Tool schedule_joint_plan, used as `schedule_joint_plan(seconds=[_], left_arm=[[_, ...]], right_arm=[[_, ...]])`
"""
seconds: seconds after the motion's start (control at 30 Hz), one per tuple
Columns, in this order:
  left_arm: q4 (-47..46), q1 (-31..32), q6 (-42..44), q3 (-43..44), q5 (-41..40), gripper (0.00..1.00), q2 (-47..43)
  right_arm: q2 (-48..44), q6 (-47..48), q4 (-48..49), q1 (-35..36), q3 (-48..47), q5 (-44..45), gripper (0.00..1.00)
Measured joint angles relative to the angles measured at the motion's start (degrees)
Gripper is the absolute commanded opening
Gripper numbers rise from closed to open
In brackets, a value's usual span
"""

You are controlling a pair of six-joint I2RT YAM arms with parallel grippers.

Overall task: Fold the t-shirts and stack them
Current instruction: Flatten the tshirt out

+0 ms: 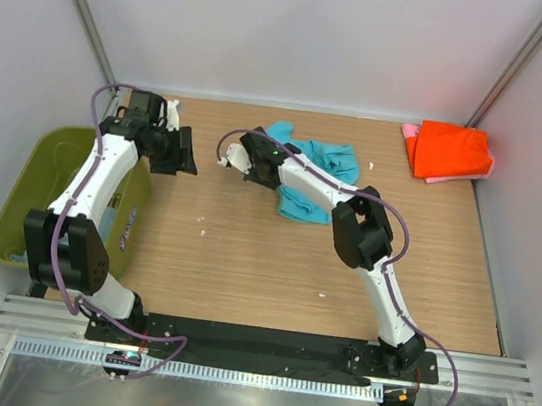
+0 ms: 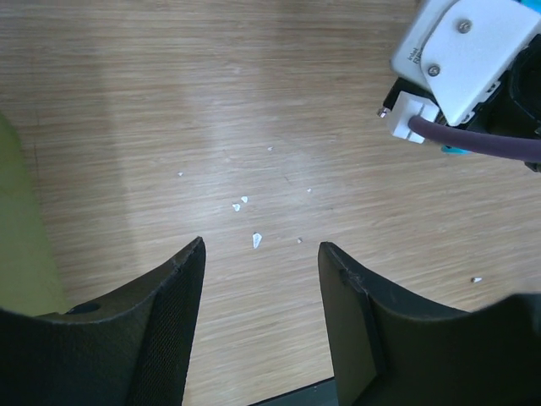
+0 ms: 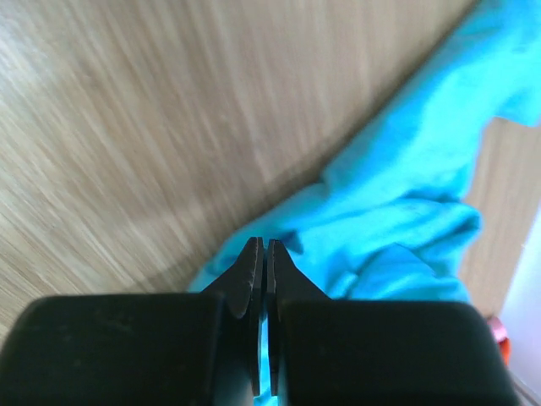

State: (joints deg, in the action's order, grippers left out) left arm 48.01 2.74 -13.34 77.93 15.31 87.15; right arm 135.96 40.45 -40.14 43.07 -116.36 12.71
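Note:
A bright turquoise t-shirt (image 1: 319, 159) lies crumpled at the back middle of the table, partly under my right arm. My right gripper (image 1: 258, 173) sits at the shirt's left edge. In the right wrist view its jaws (image 3: 265, 245) are pressed together, with a strip of the turquoise cloth (image 3: 406, 169) between them. An orange-red t-shirt (image 1: 450, 149) lies folded in the far right corner on top of a pink t-shirt (image 1: 410, 132). My left gripper (image 1: 185, 156) hangs open over bare wood at the left, (image 2: 262, 245) holding nothing.
The olive-green bin (image 1: 26, 189) stands on the table's left end, and its rim (image 2: 17, 228) shows in the left wrist view. Small white scraps (image 2: 255, 240) dot the wood. Walls close in the back and both sides.

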Motion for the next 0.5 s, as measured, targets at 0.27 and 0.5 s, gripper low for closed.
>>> schedule_joint_plan(seconds=[0.27, 0.5], left_arm=[[-1.09, 0.68, 0.17, 0.63, 3.89, 0.56, 4.2], [-1.68, 7.65, 1.11, 6.38, 5.35, 0.57, 12.85]], right_arm=[[-9.27, 4.72, 3.5, -0.63, 0.0, 7.08, 0.01], [-20.0, 8.0, 9.29, -5.27, -0.04, 13.11, 0.01]])
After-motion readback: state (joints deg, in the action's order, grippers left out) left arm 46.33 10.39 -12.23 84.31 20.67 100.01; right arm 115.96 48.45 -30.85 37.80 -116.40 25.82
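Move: The right gripper is shut on the left edge of the blue t-shirt, down at table level; the shirt's middle lies about 9 cm to its right and 5 cm ahead. A paper scrap lies beyond the shirt, some 24 cm right and 10 cm ahead of that gripper; the red folded shirt is about 45 cm right and 17 cm ahead. From the left gripper, the blue shirt's middle is roughly 30 cm right, 14 cm ahead and 13 cm below. Keep the right fingers shut on the blue shirt's left edge and hoist it fast off the table, some 23 cm up, easing rightward and a little forward as it climbs while the fingertips tilt up and out about 30 degrees. Meanwhile bring the left gripper, still half open and empty, to the right towards the shirt, sinking slightly and swinging a little clockwise. ##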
